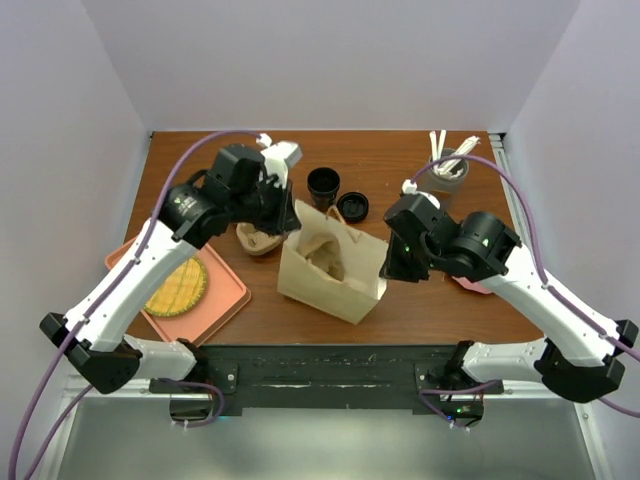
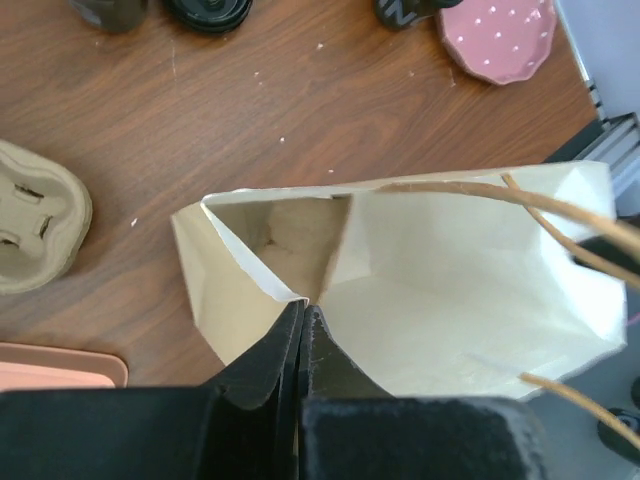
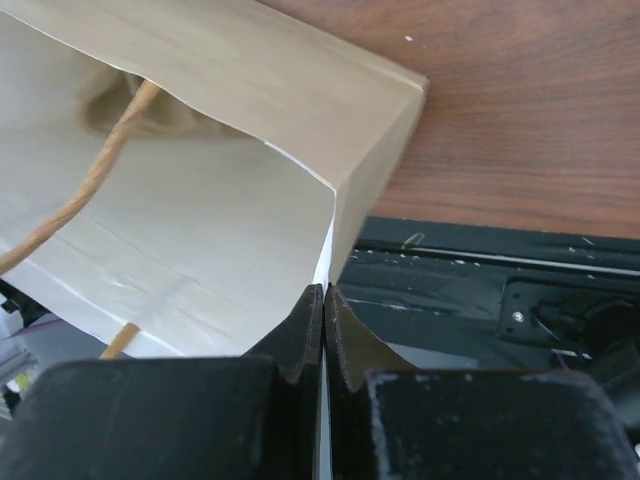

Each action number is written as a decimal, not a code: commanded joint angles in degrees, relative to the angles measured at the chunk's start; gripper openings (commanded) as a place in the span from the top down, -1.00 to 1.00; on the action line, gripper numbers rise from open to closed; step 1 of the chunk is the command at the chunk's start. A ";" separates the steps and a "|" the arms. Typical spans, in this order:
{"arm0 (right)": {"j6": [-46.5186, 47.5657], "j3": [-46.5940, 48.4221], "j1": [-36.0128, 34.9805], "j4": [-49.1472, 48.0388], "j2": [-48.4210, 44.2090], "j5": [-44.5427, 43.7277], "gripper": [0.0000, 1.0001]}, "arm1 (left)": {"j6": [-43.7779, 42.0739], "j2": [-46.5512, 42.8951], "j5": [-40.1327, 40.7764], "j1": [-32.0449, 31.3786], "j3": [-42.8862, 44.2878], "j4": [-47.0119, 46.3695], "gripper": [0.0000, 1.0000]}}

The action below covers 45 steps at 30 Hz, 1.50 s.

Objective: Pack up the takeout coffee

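Note:
A tan paper bag (image 1: 330, 270) with twine handles stands open at mid-table. My left gripper (image 1: 290, 215) is shut on the bag's left rim corner (image 2: 303, 305). My right gripper (image 1: 385, 268) pinches the right rim corner (image 3: 325, 290), jaws shut on the paper. The bag's mouth (image 2: 450, 280) is held spread between them, and its inside (image 3: 200, 230) looks bare. Behind the bag stand the takeout coffee, a lidless black cup (image 1: 323, 185), and a loose black lid (image 1: 352, 207).
A moulded pulp cup carrier (image 1: 258, 240) lies left of the bag. A salmon tray (image 1: 225, 300) holds a yellow woven disc (image 1: 178, 287). A pink plate (image 2: 500, 35) sits under the right arm. A grey cup with white utensils (image 1: 447, 172) stands back right.

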State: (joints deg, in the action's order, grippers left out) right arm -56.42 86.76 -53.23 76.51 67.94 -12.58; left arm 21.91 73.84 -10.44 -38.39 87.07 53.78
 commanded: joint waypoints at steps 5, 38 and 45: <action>0.53 2.73 0.24 -3.46 -2.11 -6.94 1.00 | 1.29 -2.47 0.94 -0.98 5.04 0.54 1.00; 5.17 1.46 2.95 -5.76 -3.61 -14.22 1.00 | 7.54 0.41 3.93 -2.65 4.67 3.41 1.00; 7.21 4.32 3.93 -4.95 -2.01 -16.34 1.00 | 8.41 1.58 3.15 -2.65 6.13 2.92 1.00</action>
State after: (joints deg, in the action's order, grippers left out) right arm -50.70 92.71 -49.82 72.47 68.36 -25.47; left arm 28.99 78.28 -5.91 -41.01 96.40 58.22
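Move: The open paper bag hangs between the hands, already pinched by two opposite rim corners. Its middle is about 3 cm back, 8 cm right and 11 cm below the left hand; from the right hand it is some 5 cm ahead, 8 cm left and 10 cm below. On the table, roughly 26 cm below the left hand, the loose pulp carrier lies 9 cm ahead and 9 cm left, and the black cup 20 cm ahead and 6 cm right. Both hands keep their pinch on the bag's rim corners and shake it in quick up-and-down jerks of some 3 to 5 cm, ending on an upstroke. The right hand also works about 5 cm forward and slightly right, swinging its corner out, away from the base, while its fingertips tip up roughly 15 degrees; the left hand stays nearly over its spot. ##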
